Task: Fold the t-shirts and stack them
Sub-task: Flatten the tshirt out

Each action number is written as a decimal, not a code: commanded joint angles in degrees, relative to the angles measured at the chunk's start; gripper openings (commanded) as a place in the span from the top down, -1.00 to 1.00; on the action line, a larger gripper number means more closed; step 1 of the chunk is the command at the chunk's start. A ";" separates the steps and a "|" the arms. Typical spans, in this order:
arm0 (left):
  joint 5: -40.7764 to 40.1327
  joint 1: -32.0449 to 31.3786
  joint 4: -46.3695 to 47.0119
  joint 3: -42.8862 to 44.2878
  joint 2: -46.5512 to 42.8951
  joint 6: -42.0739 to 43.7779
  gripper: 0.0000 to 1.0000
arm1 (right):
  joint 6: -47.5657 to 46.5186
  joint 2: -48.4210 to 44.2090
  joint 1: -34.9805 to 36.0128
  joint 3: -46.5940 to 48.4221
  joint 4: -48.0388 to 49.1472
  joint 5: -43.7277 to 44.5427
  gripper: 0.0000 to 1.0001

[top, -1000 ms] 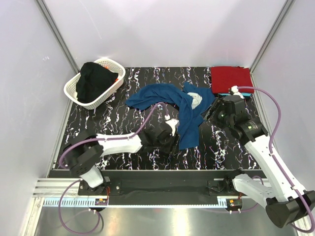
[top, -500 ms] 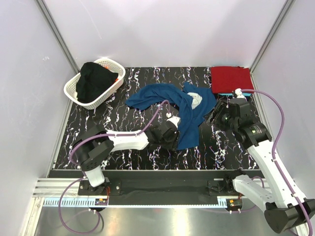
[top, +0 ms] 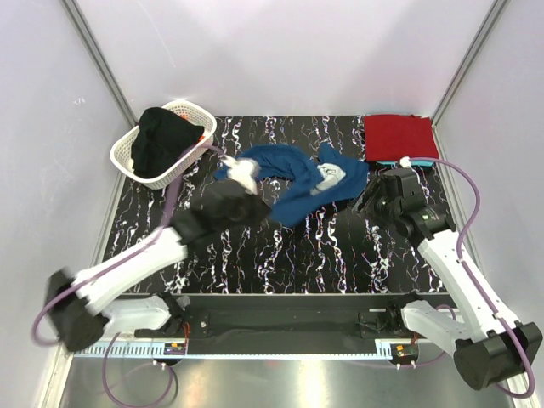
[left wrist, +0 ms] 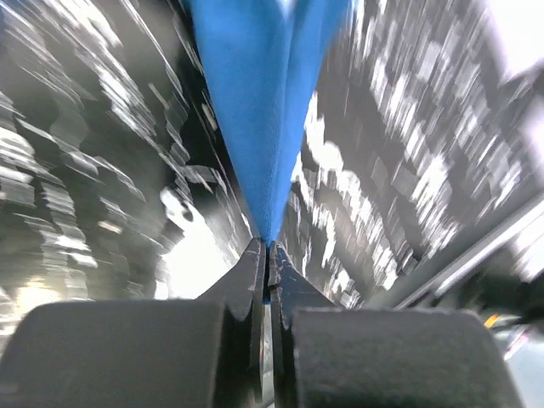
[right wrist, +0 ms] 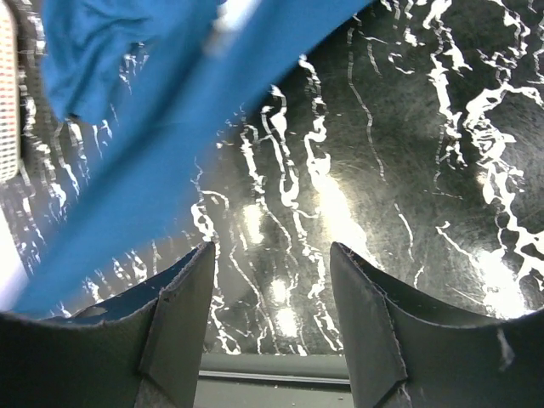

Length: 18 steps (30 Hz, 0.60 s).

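Observation:
The blue t-shirt (top: pixel 297 183) lies crumpled mid-table with its white print (top: pixel 327 174) showing. Its near corner is pulled taut toward my left gripper (top: pixel 265 211). In the left wrist view that gripper (left wrist: pixel 269 251) is shut on a thin fold of the blue t-shirt (left wrist: pixel 263 102), and the picture is blurred by motion. My right gripper (top: pixel 367 202) hovers just right of the shirt. It stands open (right wrist: pixel 272 255) over bare table, with the blue cloth (right wrist: pixel 153 153) to its upper left. A folded red t-shirt (top: pixel 398 136) rests at the back right on a turquoise one (top: pixel 387 161).
A white lattice basket (top: pixel 127 155) stands at the back left with a black garment (top: pixel 163 140) heaped in it. White walls and metal posts close in the black marbled table (top: pixel 340 255).
My left gripper has shut on the blue shirt's near edge and swung up and to the left, pulling the cloth with it. The right gripper has barely moved.

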 commanded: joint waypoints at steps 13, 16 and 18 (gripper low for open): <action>2.88 10.39 -19.15 -2.36 -29.66 1.71 1.00 | 13.75 9.38 -0.51 -10.26 9.38 -3.61 -0.14; 4.20 10.47 -18.62 -3.07 -31.51 1.44 1.00 | 16.29 13.78 0.72 -12.63 15.79 -3.36 -0.15; 4.12 10.47 -18.62 -2.72 -32.30 1.70 1.00 | 18.49 16.25 1.24 -14.13 22.03 -4.94 -0.19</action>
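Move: The left fingers are already shut on a corner of the blue t-shirt, about 16 cm above the table; the bare table patch it is carried to lies 13 cm to the left and 3 cm back. The t-shirt's middle lies about 18 cm ahead and 8 cm to the right of this hand, the basket 28 cm ahead and 29 cm left. From the open right hand, the t-shirt's middle is 16 cm ahead, 17 cm left and 16 cm below; the red stack is 28 cm ahead, 12 cm right. Keeping its pinch on the t-shirt corner, the left hand sweeps quickly some 12 cm to its left and drifts back about 5 cm, first rising roughly 9 cm and then sinking about 4 again, so the cloth is drawn back and left across the table. Meanwhile the right hand, fingers staying wide open, drops some 11 cm almost straight down beside the t-shirt's near right corner, its fingers tipping some 15 degrees more steeply down, with no grip on the cloth yet. ##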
